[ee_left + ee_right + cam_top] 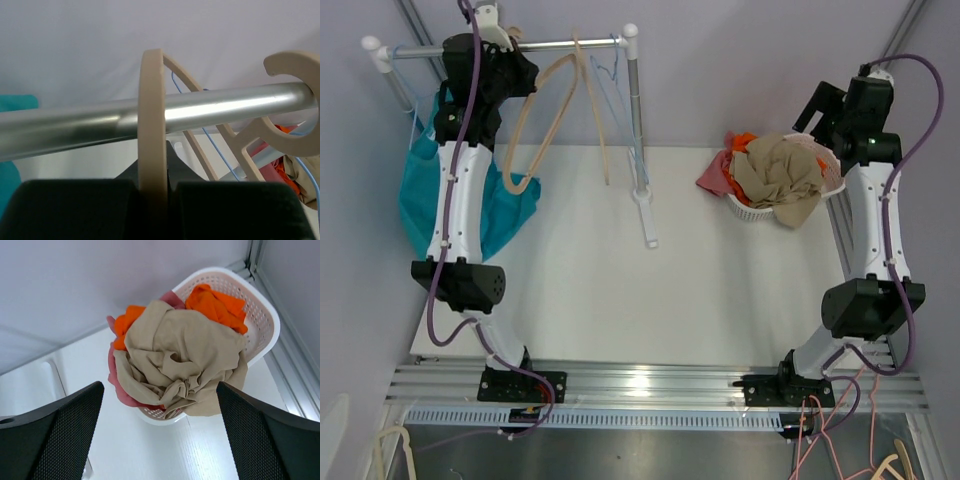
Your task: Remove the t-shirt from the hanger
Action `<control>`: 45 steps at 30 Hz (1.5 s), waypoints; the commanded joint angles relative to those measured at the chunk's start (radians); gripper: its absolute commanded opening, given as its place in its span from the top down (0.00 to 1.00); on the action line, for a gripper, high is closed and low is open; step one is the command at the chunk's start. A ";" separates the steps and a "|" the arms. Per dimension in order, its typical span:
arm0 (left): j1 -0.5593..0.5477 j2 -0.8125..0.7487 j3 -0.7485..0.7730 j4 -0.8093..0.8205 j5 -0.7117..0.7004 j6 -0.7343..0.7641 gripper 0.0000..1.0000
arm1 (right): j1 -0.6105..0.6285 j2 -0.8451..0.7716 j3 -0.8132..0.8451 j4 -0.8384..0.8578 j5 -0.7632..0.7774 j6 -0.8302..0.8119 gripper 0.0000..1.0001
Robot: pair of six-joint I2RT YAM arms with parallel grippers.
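Observation:
A teal t-shirt (510,215) hangs at the left end of the rack, partly hidden behind my left arm; what holds it up is hidden. It shows as a teal patch in the left wrist view (15,102). My left gripper (525,75) is up at the metal rail (555,44) and shut on a bare beige hanger (548,115). In the left wrist view the gripper (152,200) pinches the hanger's edge (152,125) just below the rail (225,107). My right gripper (820,115) is open and empty, above the laundry basket (267,322).
A second beige hanger (295,135) and a blue wire hanger (215,145) hang on the rail. The rack's upright post (638,130) and foot stand mid-table. The white basket (835,185) at the right holds a beige cloth (182,360), orange and pink garments.

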 commanded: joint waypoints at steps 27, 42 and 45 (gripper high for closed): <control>0.096 -0.487 -0.353 -0.078 0.055 -0.068 0.01 | 0.011 -0.125 -0.080 0.063 -0.132 0.014 0.01; 0.393 -0.291 -0.233 -0.099 -0.017 -0.093 0.01 | 0.000 -0.145 -0.068 0.083 -0.199 0.011 0.01; 0.391 -0.250 -0.182 -0.084 -0.046 -0.090 0.01 | -0.015 -0.142 -0.066 0.101 -0.213 0.021 0.00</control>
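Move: The left hand grips the empty beige hanger; the rail spot for it is roughly 4 cm ahead, 2 cm right and 4 cm above. The other beige hanger's hook sits about 4 cm ahead, 10 cm right and 6 cm up, while the teal t-shirt's middle is some 18 cm left, 2 cm back and 20 cm down. From the empty right hand, the rail spot is about 64 cm left, 8 cm ahead and 15 cm up. The left hand lets go of the beige hanger at the rail, after easing right and down about 4 cm, and its fingers open wide as it pulls back nearly 20 cm, rising. It then swings left, turning counter-clockwise, and comes forward and down over some 10 cm towards the teal t-shirt. The open right hand bobs up and back, then drifts a few centimetres left. ##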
